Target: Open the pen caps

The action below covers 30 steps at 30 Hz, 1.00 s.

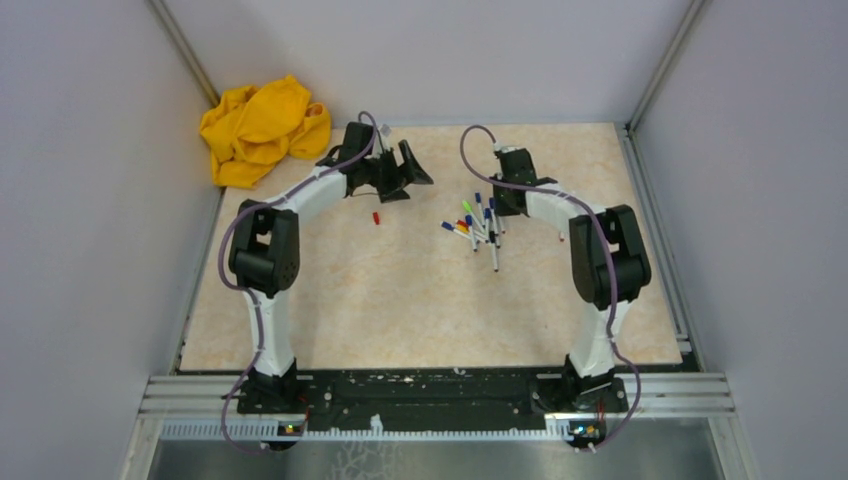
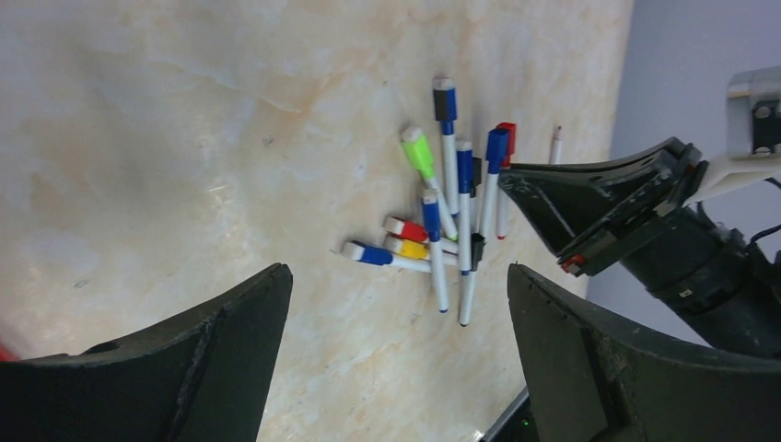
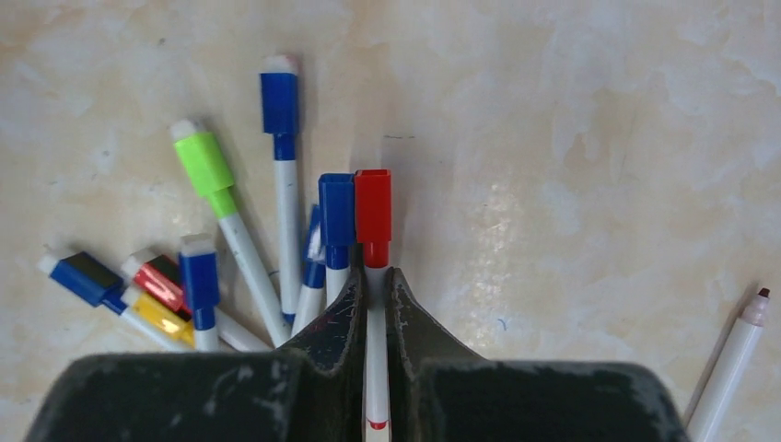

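Several capped pens lie in a pile (image 1: 478, 225) on the table's right half, with white barrels and blue, green, red and yellow pen caps. My right gripper (image 3: 376, 276) is shut on the white barrel of one pen. That pen's red cap (image 3: 373, 207) sticks out just past the fingertips, beside a blue cap (image 3: 336, 210). A green cap (image 3: 204, 164) and more blue caps fan out to the left. My left gripper (image 2: 398, 269) stands wide open above the table, left of the pile, holding nothing. From the top view it (image 1: 405, 172) is apart from the pens.
A small loose red cap (image 1: 376, 217) lies below the left gripper. One uncapped pen (image 3: 732, 368) lies alone to the right of the pile. A crumpled yellow cloth (image 1: 262, 128) sits in the far left corner. Grey walls enclose the table on three sides.
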Tool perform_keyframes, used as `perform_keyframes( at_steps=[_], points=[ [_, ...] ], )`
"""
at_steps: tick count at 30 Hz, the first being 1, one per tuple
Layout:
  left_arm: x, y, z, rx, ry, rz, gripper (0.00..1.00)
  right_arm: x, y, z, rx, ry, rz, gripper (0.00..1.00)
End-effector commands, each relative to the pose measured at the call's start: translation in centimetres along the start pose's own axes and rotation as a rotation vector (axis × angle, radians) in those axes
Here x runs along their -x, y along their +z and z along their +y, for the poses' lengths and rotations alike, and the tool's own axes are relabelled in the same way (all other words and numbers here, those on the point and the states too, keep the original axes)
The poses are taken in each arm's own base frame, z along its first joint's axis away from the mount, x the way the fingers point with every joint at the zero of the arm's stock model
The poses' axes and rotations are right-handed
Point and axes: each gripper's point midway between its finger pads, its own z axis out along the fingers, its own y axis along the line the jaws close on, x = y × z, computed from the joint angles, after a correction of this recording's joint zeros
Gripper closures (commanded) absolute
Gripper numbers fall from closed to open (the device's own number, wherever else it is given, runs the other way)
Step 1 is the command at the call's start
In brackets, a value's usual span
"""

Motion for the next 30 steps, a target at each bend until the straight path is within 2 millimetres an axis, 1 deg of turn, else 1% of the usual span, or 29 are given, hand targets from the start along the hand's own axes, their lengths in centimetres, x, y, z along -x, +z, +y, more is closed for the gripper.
perform_keyframes(
  at_steps=[1, 4, 8, 12, 15, 17, 21, 24, 26, 30],
  points=[
    [-0.2, 0.5, -3.7, -0.144, 0.001, 0.011, 0.07, 3.3, -2.8, 2.8, 0.084, -0.002, -0.116, 1.00],
    [-0.9, 1.8, -4.5, -0.158, 0.032, 0.030, 0.08, 3.7, -3.7, 3.5, 0.108, -0.008, -0.137, 1.00],
    [-1.9, 3.0, -5.8, -0.180, 0.069, 0.049, 0.10, 4.5, -5.2, 4.0, 0.134, -0.007, -0.167, 1.00],
    [-2.8, 3.5, -6.4, -0.202, 0.072, 0.065, 0.11, 5.5, -6.9, 5.5, 0.215, 0.008, -0.196, 1.00],
    [-3.6, 3.7, -7.0, -0.221, 0.073, 0.074, 0.15, 6.1, -7.7, 6.6, 0.258, 0.017, -0.213, 1.00],
    [-3.9, 3.6, -7.2, -0.228, 0.071, 0.071, 0.16, 6.4, -8.0, 7.3, 0.276, 0.015, -0.217, 1.00],
    [-4.2, 3.4, -7.5, -0.249, 0.052, 0.058, 0.23, 6.3, -8.2, 9.0, 0.315, 0.007, -0.214, 1.00],
    [-4.4, 3.6, -7.4, -0.255, 0.045, 0.052, 0.31, 6.0, -8.2, 10.0, 0.349, 0.011, -0.211, 1.00],
    [-4.5, 3.8, -7.4, -0.258, 0.040, 0.051, 0.38, 6.0, -8.3, 10.5, 0.363, 0.016, -0.211, 1.00],
    [-4.5, 3.9, -7.6, -0.270, 0.026, 0.046, 0.43, 5.6, -8.0, 11.1, 0.377, 0.015, -0.200, 1.00]
  ],
)
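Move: The right hand still pinches two markers side by side, blue-capped and red-capped. From the left hand, wide open, the blue cap lies about 21 cm right, level with it and 6 cm lower. From the right hand the left gripper is some 21 cm left, 2 cm ahead and 7 cm higher; a loose blue-capped marker lies 4 cm left and 3 cm ahead, the green one 6 cm left and 2 cm ahead, both 3 cm below. Left gripper slides 8 cm right, part-closing at the caps; right hand brings both markers 8 cm left and up. ##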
